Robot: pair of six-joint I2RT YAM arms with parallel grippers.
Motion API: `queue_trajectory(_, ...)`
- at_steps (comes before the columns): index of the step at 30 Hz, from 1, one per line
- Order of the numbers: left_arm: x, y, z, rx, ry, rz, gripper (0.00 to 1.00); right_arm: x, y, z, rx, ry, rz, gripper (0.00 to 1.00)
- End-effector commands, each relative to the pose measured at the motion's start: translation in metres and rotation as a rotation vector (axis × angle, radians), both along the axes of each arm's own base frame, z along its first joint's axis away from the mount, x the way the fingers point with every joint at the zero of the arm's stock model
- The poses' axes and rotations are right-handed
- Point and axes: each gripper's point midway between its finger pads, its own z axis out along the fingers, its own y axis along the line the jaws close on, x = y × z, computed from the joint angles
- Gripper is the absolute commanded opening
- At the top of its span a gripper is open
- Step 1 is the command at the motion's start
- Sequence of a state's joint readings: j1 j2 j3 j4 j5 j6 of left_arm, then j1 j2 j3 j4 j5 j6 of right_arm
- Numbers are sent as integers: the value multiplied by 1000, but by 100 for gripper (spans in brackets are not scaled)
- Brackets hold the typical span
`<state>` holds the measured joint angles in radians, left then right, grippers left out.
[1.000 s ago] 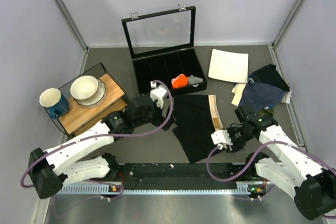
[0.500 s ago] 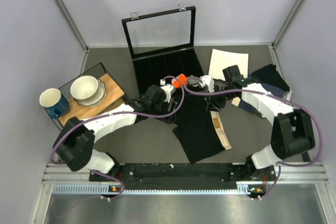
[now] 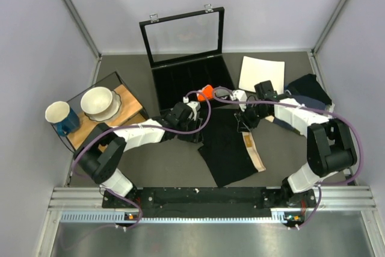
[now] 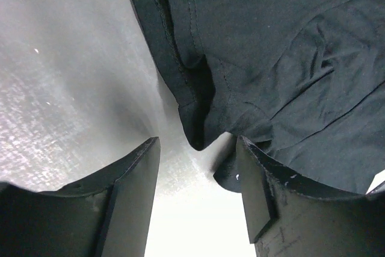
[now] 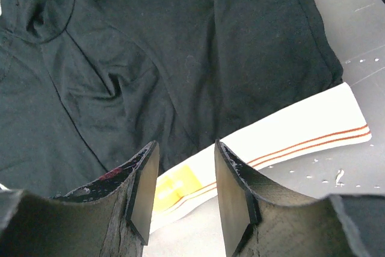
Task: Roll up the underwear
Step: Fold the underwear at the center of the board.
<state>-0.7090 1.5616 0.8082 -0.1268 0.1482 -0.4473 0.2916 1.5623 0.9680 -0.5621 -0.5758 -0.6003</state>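
Note:
The black underwear (image 3: 228, 148) lies flat on the table in the middle, its pale tan waistband (image 3: 252, 151) along the right edge. My left gripper (image 3: 198, 132) is open at the underwear's upper left edge; in the left wrist view the black hem (image 4: 198, 112) sits between the open fingers (image 4: 129, 185). My right gripper (image 3: 243, 121) is open over the upper right corner; in the right wrist view the waistband (image 5: 301, 130) with thin orange stripes and a yellow label runs between its fingers (image 5: 141, 191), with black fabric (image 5: 180, 52) beyond.
An open black case (image 3: 192, 82) stands behind, holding an orange cloth roll (image 3: 206, 92). A white plate (image 3: 261, 74) and a navy garment (image 3: 301, 106) lie at the right. A wooden tray (image 3: 105, 118) with a bowl and a mug (image 3: 59, 114) is at the left.
The right arm swung in from the near edge to the underwear's far end. The underwear stayed where it was, its waistband angled toward the near right. Over the last half second both grippers settled lower.

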Motion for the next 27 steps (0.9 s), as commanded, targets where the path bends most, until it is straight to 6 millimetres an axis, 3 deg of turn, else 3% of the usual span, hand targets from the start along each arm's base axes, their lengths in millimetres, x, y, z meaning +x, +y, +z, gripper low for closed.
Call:
queue_trajectory(1,4,-13,-1,-62,22,20,57,8,-1,13,6,-82,1,42)
queue_trajectory(5,1,-16,-9,-68,56,15,49,7,-3,14,1,-93,8,42)
queue_trajectory(8,-3,-19,-12,-88,82,17,37,-2,-2,17,15,-98,42,42)
queue_trajectory(12,-13,-16,-18,-103,116,30,16,-30,-4,13,34,-111,146,42)
queue_trajectory(16,-17,-11,-16,-122,105,49,2,-55,-4,12,63,-165,273,43)
queue_trajectory(21,-40,5,-19,-134,135,86,0,-84,2,12,94,-197,406,45)
queue_trajectory(27,-73,20,-8,-199,138,119,0,-92,13,16,112,-200,452,47)
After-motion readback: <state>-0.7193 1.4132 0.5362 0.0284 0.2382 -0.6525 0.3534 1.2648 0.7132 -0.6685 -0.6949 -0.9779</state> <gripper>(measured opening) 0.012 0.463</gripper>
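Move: The black underwear's left-side hem corner hangs almost between the left fingertips, about 1 cm back, 1 cm to their right and 2 cm below; the black case's middle is some 21 cm ahead. The pale waistband's label lies about 4 cm back and 1 cm right of the right hand, a little below it, and the band's near end some 15 cm back and 8 cm right. The white pad is roughly 21 cm ahead and 7 cm right of that hand. The underwear's hem corner gets pinched by the left hand, which sinks about 2 cm onto it while easing slightly right and back, shuts its half-open fingers, then drags it back towards the robot. The right hand waits, then travels back some 9 cm along the waistband towards its near end, turning about 20 degrees counter-clockwise, fingers staying part open. ##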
